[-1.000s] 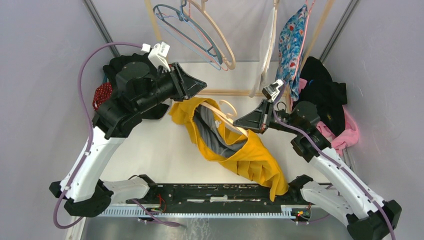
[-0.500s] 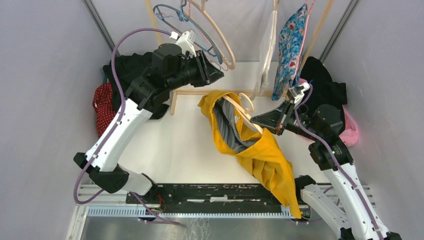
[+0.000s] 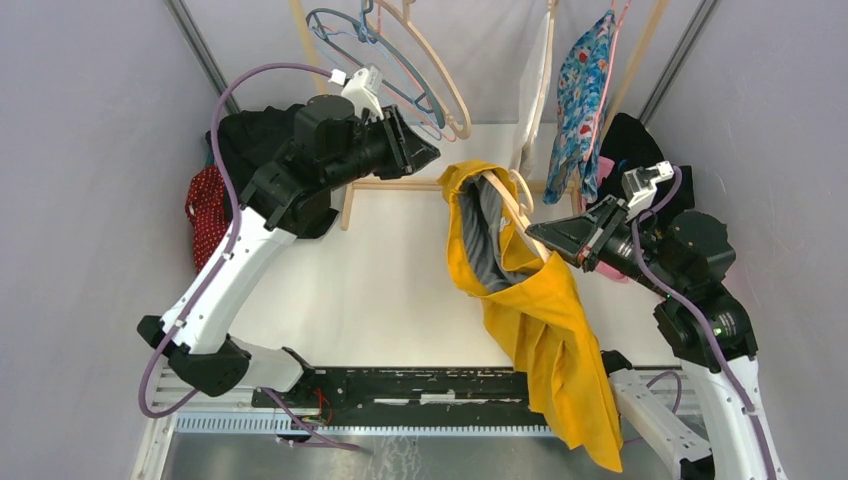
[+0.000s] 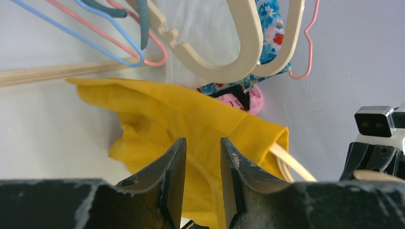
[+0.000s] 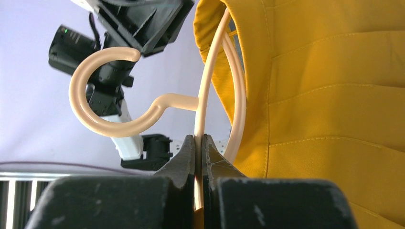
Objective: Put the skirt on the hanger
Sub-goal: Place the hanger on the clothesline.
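The yellow skirt [image 3: 540,310] with grey lining hangs in the air, its waistband threaded over a cream plastic hanger [image 3: 505,205]. My right gripper [image 3: 540,237] is shut on the hanger's thin bar [image 5: 206,86], below the hook [image 5: 102,95], with the skirt [image 5: 325,95] draped to its left and below. My left gripper [image 3: 432,152] hovers up by the rack, left of the skirt's top corner. Its jaws [image 4: 203,145] stand open and hold nothing; the skirt [image 4: 191,114] shows beyond them.
Spare hangers [image 3: 400,60] hang from the rack at the back, with a floral garment [image 3: 580,90] to their right. A wooden rail [image 3: 400,184] crosses the table's far side. Black clothes [image 3: 650,180] and a pink one [image 3: 700,265] lie right; a red one [image 3: 205,200] left.
The right arm has lifted the hanger and skirt further up and to the right. The left arm has swung toward the rack and to the right.
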Available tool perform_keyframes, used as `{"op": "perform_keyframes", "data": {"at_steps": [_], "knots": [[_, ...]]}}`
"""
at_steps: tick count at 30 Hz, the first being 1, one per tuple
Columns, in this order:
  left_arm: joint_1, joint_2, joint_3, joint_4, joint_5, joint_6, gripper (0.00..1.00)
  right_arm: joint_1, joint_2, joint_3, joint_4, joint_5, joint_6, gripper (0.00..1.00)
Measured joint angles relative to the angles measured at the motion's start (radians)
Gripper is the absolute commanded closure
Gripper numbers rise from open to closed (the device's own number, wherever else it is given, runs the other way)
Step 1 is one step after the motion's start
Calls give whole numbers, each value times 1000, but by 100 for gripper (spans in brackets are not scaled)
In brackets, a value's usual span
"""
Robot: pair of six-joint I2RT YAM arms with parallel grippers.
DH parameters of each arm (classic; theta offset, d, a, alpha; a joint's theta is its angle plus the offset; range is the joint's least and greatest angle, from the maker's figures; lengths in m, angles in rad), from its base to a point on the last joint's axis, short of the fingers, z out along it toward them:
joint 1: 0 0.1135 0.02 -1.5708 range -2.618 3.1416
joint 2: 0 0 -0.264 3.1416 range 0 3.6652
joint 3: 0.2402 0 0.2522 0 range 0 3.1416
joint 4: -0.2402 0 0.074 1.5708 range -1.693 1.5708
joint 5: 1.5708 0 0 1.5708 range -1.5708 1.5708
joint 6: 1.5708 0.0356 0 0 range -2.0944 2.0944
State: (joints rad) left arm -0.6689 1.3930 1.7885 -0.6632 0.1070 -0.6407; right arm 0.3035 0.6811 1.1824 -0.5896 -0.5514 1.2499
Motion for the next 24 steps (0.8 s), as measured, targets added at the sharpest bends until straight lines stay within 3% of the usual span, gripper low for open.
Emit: {"op": "perform_keyframes", "data": {"at_steps": [9,24], "knots": [[0,-135,-123,3,-15,0,61,0,24,19,-68,122,-3,99],[0,-320,-341,5,-47,-2,61,-1,284,216,78,222,64,99]]}}
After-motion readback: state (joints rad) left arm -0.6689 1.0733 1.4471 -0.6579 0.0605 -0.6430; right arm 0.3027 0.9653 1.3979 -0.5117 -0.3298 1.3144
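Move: The right hand holds the wooden hanger with the yellow skirt. The free stretch of clothesline it is taken to lies about 29 cm ahead, 4 cm left and some 12 cm higher. The white skirt hangs 25 cm ahead and 1 cm right, the floral skirt 25 cm ahead and 10 cm right, the empty wooden hanger 28 cm ahead and 16 cm left. From the empty left hand that stretch is about 16 cm ahead, 13 cm right and 12 cm up. Still pinching the hanger, the right hand first dips and edges right by about a centimetre, then carries it roughly 10 cm forward towards the clothesline, rising over the last part and turning some 15 degrees clockwise. The left hand, already clear of the skirt, backs off to the left and sinks, fingers open as before, away from the hung hangers. ##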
